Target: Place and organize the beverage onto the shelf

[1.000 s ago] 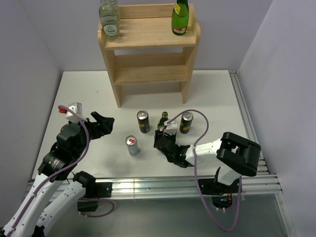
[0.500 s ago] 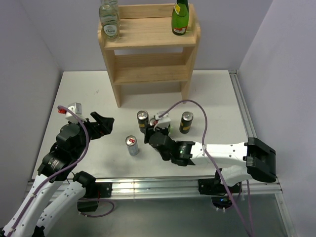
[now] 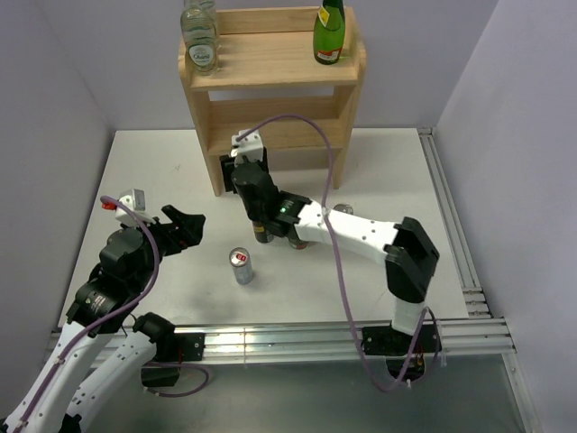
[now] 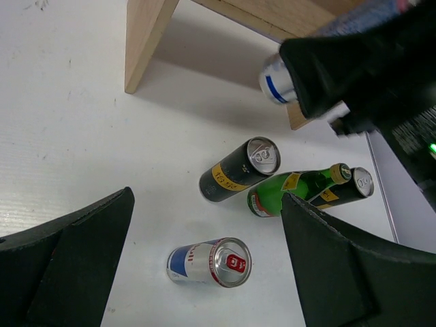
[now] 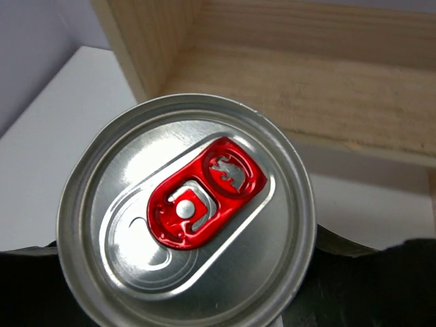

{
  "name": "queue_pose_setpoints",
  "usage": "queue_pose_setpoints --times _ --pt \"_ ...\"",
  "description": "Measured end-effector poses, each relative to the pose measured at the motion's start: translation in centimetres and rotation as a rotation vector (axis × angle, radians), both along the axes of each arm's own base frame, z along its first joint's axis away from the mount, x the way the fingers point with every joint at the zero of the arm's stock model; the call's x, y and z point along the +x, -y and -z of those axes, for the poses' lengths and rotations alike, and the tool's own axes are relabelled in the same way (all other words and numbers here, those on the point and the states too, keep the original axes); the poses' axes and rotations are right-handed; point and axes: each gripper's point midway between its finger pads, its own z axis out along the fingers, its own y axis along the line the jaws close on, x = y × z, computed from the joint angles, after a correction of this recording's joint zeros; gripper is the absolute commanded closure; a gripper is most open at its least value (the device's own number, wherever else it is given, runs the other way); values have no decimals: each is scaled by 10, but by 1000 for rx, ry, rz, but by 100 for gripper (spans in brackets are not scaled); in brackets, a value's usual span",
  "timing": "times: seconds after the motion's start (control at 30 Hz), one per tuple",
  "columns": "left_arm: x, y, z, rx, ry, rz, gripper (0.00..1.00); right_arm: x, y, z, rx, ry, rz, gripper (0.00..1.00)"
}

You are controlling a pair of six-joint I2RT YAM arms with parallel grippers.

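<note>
The wooden shelf point(image 3: 270, 81) stands at the back of the table. A clear bottle point(image 3: 200, 41) and a green bottle point(image 3: 329, 32) stand on its top tier. My right gripper point(image 3: 245, 173) is shut on a silver can with a red tab point(image 5: 187, 211). It holds the can just in front of the shelf's lowest tier point(image 5: 327, 88), near the left side panel. The held can also shows in the left wrist view point(image 4: 276, 78). My left gripper point(image 4: 208, 204) is open and empty, above a blue and silver can point(image 4: 208, 262) that stands on the table.
On the table between the arms stand a black can point(image 4: 238, 170), a small green bottle point(image 4: 293, 194) and a second black can point(image 4: 351, 189). My right forearm point(image 3: 343, 230) stretches over them. The shelf's left leg point(image 4: 146, 41) is close by.
My right arm has swung from the middle of the table up and left to the foot of the shelf, carrying the can. My left arm has barely moved.
</note>
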Motion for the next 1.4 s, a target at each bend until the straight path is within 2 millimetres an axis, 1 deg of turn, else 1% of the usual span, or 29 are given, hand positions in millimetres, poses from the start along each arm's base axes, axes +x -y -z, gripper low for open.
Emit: queue_pose_setpoints --times 0.17,0.27,0.37,0.53,0.63,0.7,0.8,0.87,0.93,1.4 --pt "0 0 0 1 -1 2 3 48 -7 15 -75 -13 27 100" --pt "0 1 0 1 -1 3 3 71 -9 17 -91 -15 39 100" --pt "0 1 0 1 -1 4 3 90 -7 11 -88 -10 50 100" --pt "0 1 0 1 -1 4 3 112 -8 -13 -45 26 68 100" --pt "0 1 0 1 -1 4 2 119 -13 -20 -27 41 68 100" --pt "0 1 0 1 -1 4 2 124 -20 -21 -16 49 65 100" --pt "0 1 0 1 -1 5 2 134 -33 -13 -15 46 56 100" --pt "0 1 0 1 -1 5 2 140 -40 -1 -23 37 50 100" --pt "0 1 0 1 -1 5 2 146 -44 0 -12 49 56 100" --pt "0 1 0 1 -1 5 2 145 -56 1 47 35 22 100"
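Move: My right hand holds a Red Bull can in front of the shelf. The free spot at the left end of the middle shelf lies about 15 cm ahead, 5 cm to the left and roughly level, with the shelf's left side panel some 5 cm farther left. On the table, about 23 cm below this hand, the black can stands 4 cm back and 3 cm right, and the green bottle 6 cm back and 14 cm right. From my left hand the spot is about 28 cm ahead, 3 cm right. I carry the held can about 14 cm forward with my right hand, in over the middle shelf, dipping slightly, then rising and coming down 2 cm to its starting height. Late in the reach I shift left, about 5 cm in all, towards the side panel, and finish with a slow leftward creep, fingers keeping their grip. ##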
